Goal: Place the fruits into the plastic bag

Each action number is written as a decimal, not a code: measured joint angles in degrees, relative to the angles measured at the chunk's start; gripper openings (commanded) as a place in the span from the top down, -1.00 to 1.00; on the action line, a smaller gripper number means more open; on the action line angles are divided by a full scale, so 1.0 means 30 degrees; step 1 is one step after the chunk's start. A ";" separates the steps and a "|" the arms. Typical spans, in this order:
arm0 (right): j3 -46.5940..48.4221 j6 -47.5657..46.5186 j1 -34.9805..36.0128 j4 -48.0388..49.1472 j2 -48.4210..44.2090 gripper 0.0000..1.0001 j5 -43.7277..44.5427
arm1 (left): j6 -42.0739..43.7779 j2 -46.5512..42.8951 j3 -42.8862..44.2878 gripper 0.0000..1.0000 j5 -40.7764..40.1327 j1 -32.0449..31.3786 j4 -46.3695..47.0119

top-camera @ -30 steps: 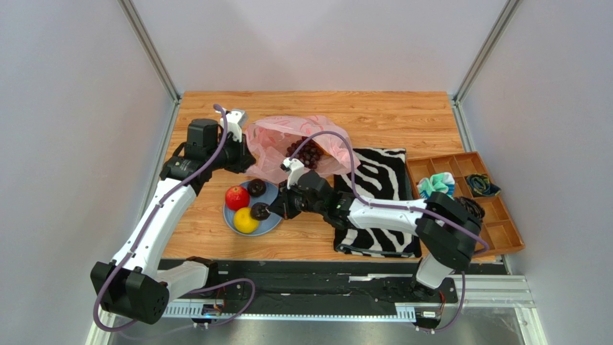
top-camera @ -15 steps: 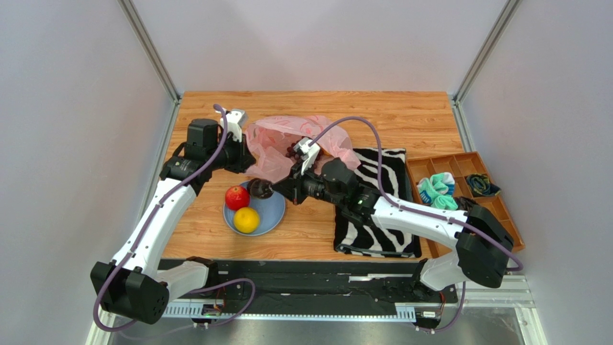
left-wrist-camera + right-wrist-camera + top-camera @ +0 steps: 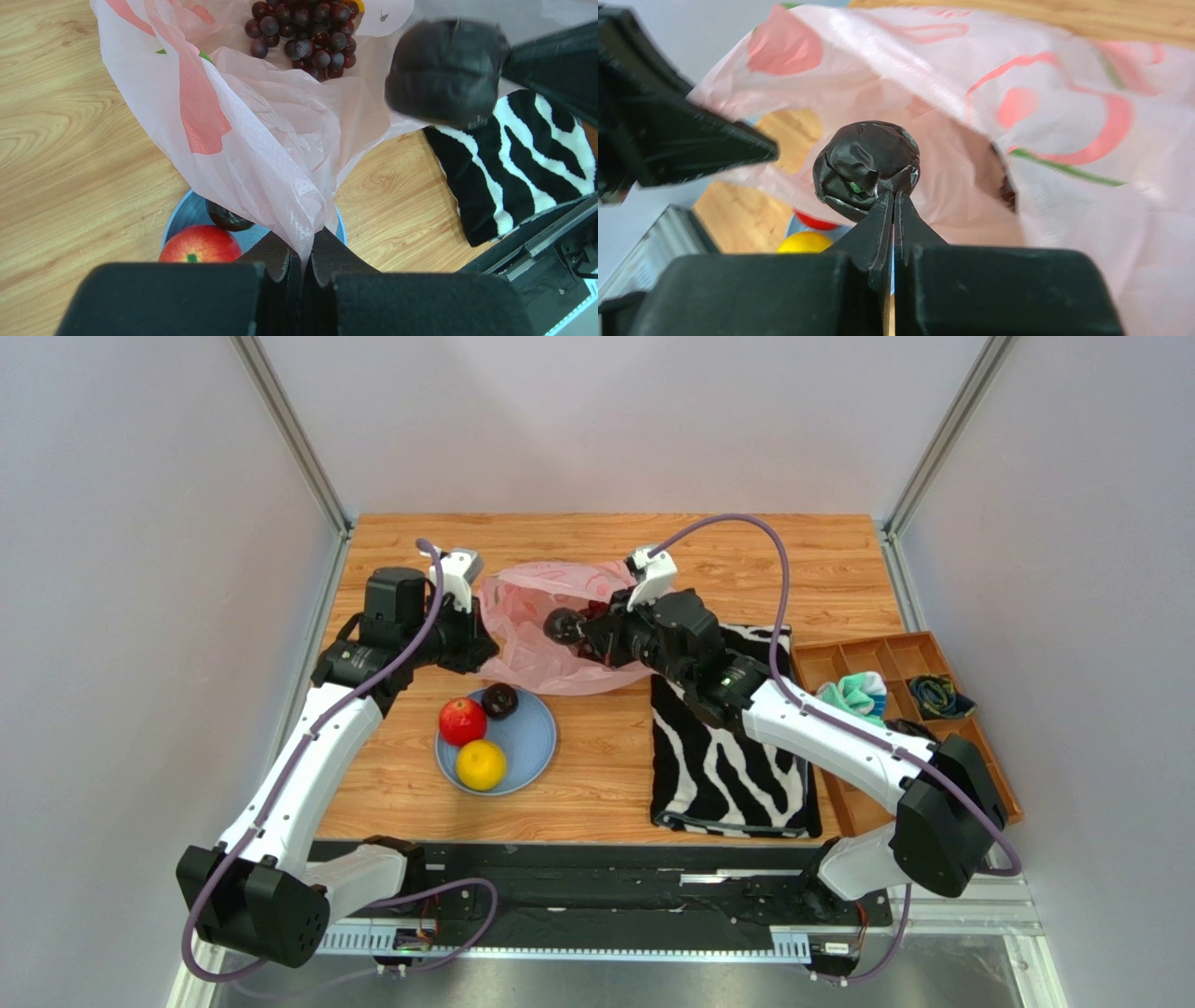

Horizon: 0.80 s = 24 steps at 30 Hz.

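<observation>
The pink plastic bag [image 3: 561,623] lies at the back middle of the table. My left gripper [image 3: 307,255] is shut on its near edge and holds the mouth up. A purple grape bunch [image 3: 302,31] lies inside. My right gripper [image 3: 892,197] is shut on the edge of a small dark round fruit [image 3: 868,166], which hangs at the bag's mouth [image 3: 561,626]. On the blue plate [image 3: 533,745] sit a red apple [image 3: 462,721], a yellow citrus [image 3: 481,765] and another dark fruit [image 3: 500,702].
A zebra-striped cloth [image 3: 730,749] lies right of the plate, under the right arm. A wooden compartment tray [image 3: 968,756] with cloth items stands at the right edge. Grey walls close in the table on three sides.
My right gripper has carried the dark fruit from the plate up and back to the bag's mouth. The left gripper has kept its hold on the bag without moving.
</observation>
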 measured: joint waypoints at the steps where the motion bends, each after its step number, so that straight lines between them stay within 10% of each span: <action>1: 0.0474 -0.0211 0.0000 -0.0488 0.0146 1.00 0.0619 | 0.0000 0.0007 0.0000 1.00 0.0000 0.0000 -0.0007; 24: 0.7315 -0.2688 0.0933 -0.7315 0.7861 1.00 0.6470 | 0.0007 0.0000 0.0000 1.00 -0.0007 0.0000 -0.0007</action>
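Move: The right hand, already holding a dark fruit, is level with the near side of the bag: the bag's middle lies some 6 cm ahead, almost in line and about 12 cm below, and the grapes inside about 7 cm ahead, 4 cm to the right and 15 cm below. The other dark fruit on the plate is roughly 4 cm back and 13 cm to the left, 15 cm below. The left hand pinches the bag's rim; the bag's middle lies about 8 cm ahead, 15 cm to its right and 9 cm lower. The right hand carries the held dark fruit forward about 5 cm, drifting slightly right, into the open mouth of the bag, then sinks steeply some 10 cm towards the grapes, its fingers tipping down by roughly 30 degrees and swinging a little clockwise to point more forward. Its fingers stay shut on the fruit, while the left hand stands still and keeps its pinch on the bag's rim to hold the mouth open. ##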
